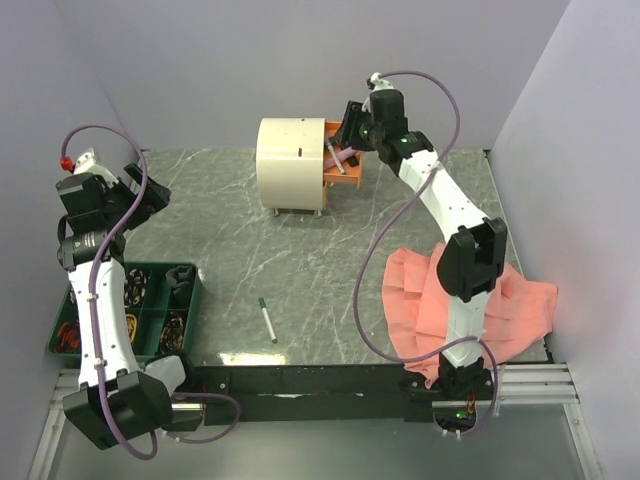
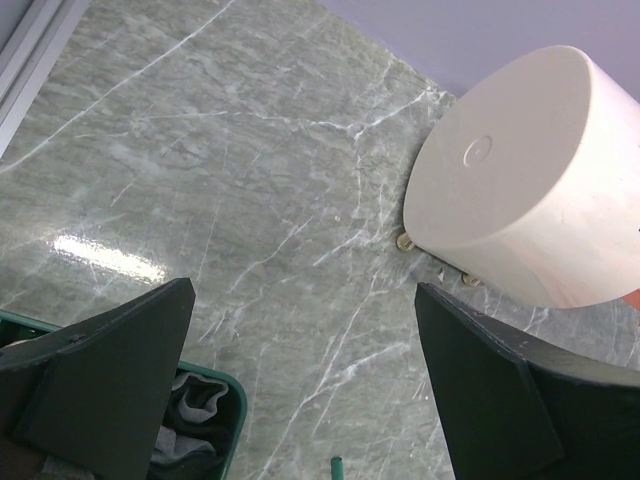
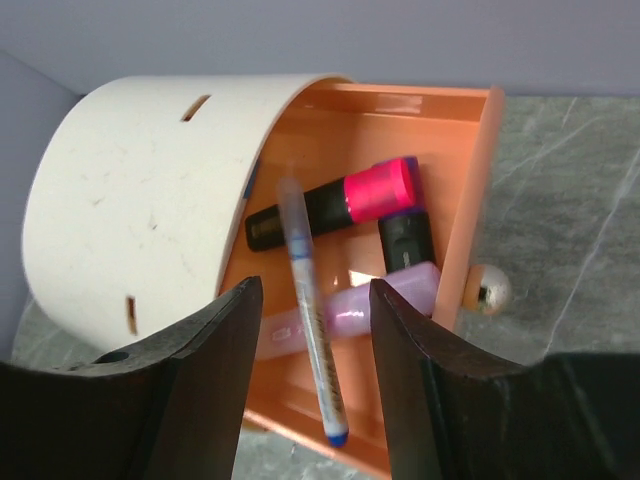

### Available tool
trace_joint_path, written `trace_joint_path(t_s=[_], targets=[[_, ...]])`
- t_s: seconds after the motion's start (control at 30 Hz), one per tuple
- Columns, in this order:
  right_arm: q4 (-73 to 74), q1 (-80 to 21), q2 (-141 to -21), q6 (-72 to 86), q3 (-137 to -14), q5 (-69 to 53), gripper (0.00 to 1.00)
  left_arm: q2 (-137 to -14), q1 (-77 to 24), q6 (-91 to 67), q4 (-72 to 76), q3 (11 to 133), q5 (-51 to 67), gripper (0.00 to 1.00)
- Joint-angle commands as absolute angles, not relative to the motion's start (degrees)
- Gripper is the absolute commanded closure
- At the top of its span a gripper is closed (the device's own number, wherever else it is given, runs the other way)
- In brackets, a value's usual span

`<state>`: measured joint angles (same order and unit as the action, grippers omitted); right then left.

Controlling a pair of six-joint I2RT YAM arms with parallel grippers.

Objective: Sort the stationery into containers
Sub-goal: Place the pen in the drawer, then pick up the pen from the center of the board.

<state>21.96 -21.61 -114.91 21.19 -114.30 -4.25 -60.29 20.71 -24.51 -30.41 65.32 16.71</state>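
The cream drum cabinet (image 1: 290, 165) stands at the back with one orange drawer (image 1: 347, 172) pulled out to its right. My right gripper (image 1: 352, 130) hangs over that drawer, open. In the right wrist view, a white pen with a blue cap (image 3: 300, 240) sits slightly blurred between the jaws of the right gripper (image 3: 315, 300), touching neither. Below it in the drawer (image 3: 480, 180) lie a black-and-pink marker (image 3: 340, 200) and a purple marker (image 3: 405, 292). A white pen with a green cap (image 1: 267, 320) lies on the table. My left gripper (image 2: 305, 380) is open and holds nothing, above the table at the left.
A green compartment tray (image 1: 190, 290) with dark items sits at the near left, under my left arm. A salmon-pink cloth (image 1: 520, 305) is bunched at the near right around the right arm's base. The drawer has a round metal knob (image 3: 487, 290). The cabinet (image 2: 530, 180) stands on short feet.
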Motion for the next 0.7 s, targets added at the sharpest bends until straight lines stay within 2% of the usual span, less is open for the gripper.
trace_joint_path(t_s=[0.0, 0.17, 0.33, 0.53, 0.67], targets=[[21.79, -22.58, -103.74, 22.33, -110.24, -6.59, 0.45, -60.29, 21.09, -24.26, -28.57, 67.32, 18.54, 0.00], [28.12, -28.64, -95.37, 20.05, -98.81, -8.00, 0.45, -59.59, 20.92, -24.61, -26.90, 67.59, 20.13, 0.00], [29.27, -43.04, -90.27, 20.12, -83.16, -4.76, 0.45, -58.10, 20.83, -20.41, -26.80, 68.55, 19.60, 0.01], [26.45, -57.63, -93.68, 22.14, -76.55, -2.73, 0.45, -54.85, 20.83, -13.63, -27.60, 68.29, 12.40, 0.00], [27.86, -60.99, -100.70, 26.09, -78.31, -2.73, 0.45, -53.79, 20.92, -11.78, -27.42, 68.38, 9.23, 0.01]])
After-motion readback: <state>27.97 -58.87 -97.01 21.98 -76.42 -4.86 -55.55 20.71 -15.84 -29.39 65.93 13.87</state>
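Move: The green-capped pen on the table lies about 30 cm back from the right hand, 19 cm to its left and 27 cm below. The open drawer is roughly 6 cm ahead of that hand, 2 cm left and 11 cm below; the white cabinet is 6 cm ahead, 12 cm left and 14 cm below. From the left hand, the pen is some 9 cm back, 22 cm right and 28 cm below. Right hand sweeps back some 35 cm, then left and down too, towards the pen; left hand rises slightly. ##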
